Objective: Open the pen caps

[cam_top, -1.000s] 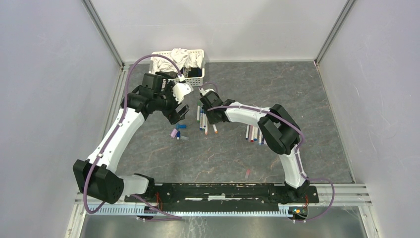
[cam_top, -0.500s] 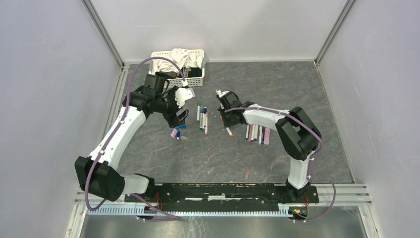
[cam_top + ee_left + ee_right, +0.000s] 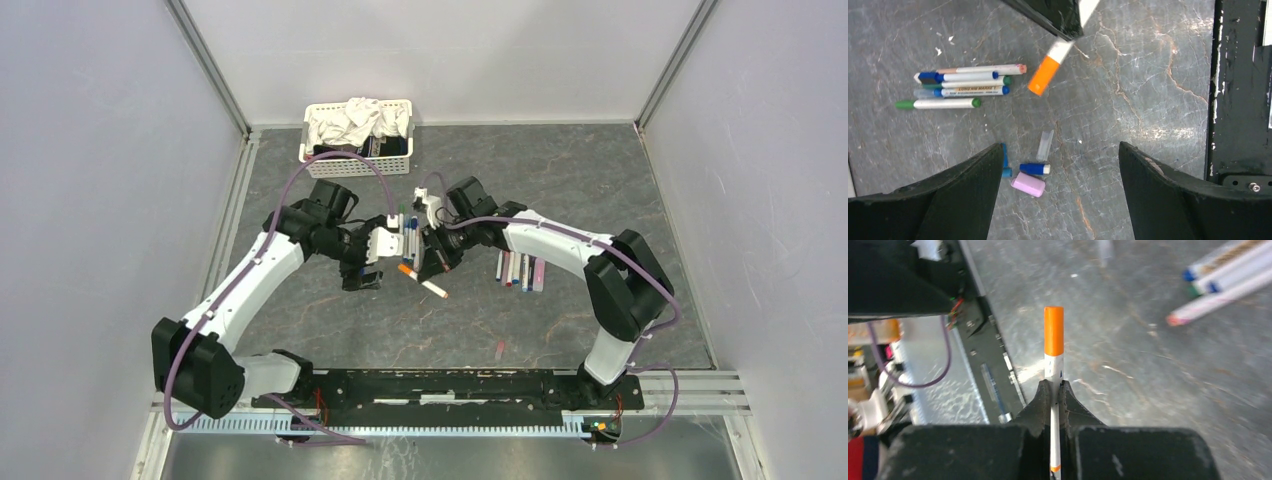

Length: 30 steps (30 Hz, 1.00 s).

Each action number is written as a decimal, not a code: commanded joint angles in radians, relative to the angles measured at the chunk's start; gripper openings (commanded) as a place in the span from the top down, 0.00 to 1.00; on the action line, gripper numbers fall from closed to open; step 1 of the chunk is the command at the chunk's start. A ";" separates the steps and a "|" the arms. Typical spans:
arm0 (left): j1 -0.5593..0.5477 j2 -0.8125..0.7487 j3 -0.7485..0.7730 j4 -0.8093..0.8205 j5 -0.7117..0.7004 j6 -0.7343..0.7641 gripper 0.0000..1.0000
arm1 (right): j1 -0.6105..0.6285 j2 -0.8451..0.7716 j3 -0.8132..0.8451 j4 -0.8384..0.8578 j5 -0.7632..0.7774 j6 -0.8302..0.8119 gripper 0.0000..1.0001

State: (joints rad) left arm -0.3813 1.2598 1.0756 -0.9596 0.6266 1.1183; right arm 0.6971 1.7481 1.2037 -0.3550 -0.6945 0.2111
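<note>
My right gripper (image 3: 1054,385) is shut on the white barrel of an orange-capped pen (image 3: 424,282), held above the floor. Its orange cap (image 3: 1053,330) sticks out past the fingertips and points toward my left gripper (image 3: 370,262). The left gripper (image 3: 1060,148) is open and holds nothing. In the left wrist view the orange cap (image 3: 1039,82) hangs ahead of the jaws. On the floor below lie loose caps: a lilac one (image 3: 1028,184), a blue one (image 3: 1034,169) and a clear one (image 3: 1045,145). Several capped pens (image 3: 960,87) lie side by side beyond them.
Another row of pens (image 3: 518,270) lies to the right under the right forearm. A white basket (image 3: 310,152) of cloths stands at the back left. A small pink cap (image 3: 500,350) lies near the front rail (image 3: 440,385).
The right gripper closed on the orange-capped pen, lifted it off the floor and swung it left toward the left gripper. The left arm moved toward the front rail and right to meet it.
</note>
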 commanded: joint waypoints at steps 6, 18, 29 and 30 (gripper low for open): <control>-0.070 0.022 -0.017 -0.006 0.071 0.135 0.15 | 0.067 0.020 0.065 0.041 -0.260 0.030 1.00; -0.118 0.028 -0.045 -0.030 0.069 0.143 0.45 | 0.068 0.046 0.086 0.138 -0.278 0.127 1.00; -0.126 0.037 -0.030 -0.029 0.027 0.154 0.95 | 0.084 0.067 0.066 0.173 -0.293 0.151 0.67; -0.126 0.034 -0.027 -0.029 0.027 0.154 0.95 | 0.091 0.076 0.070 0.172 -0.296 0.150 0.67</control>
State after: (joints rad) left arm -0.5018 1.2949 1.0294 -0.9985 0.6537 1.2400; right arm 0.7670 1.7996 1.2533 -0.2337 -0.9623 0.3531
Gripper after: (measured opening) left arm 0.202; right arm 0.313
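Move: The orange cap, on the pen already in my right hand, lies about 7 cm right of my left hand, 1 cm ahead and some 6 cm lower. Below my left hand, by roughly 14 cm, are the pink cap, 5 cm ahead and 1 cm left, and the pen row, 12 cm ahead and 8 cm right. My open left fingers, where the right hand takes the cap, are about 10 cm left of it, 1 cm ahead and 6 cm higher. I bring the pen to my left hand: my right hand draws back about 4 cm, goes as far left and rises as much, tilting its left side up a little. Meanwhile my left hand eases back, right and down, some 5 cm in all with a slight clockwise turn, and closes its wide-open fingers on the orange cap. Once they have pinched it, my right fingers begin to part around the pen's body. ##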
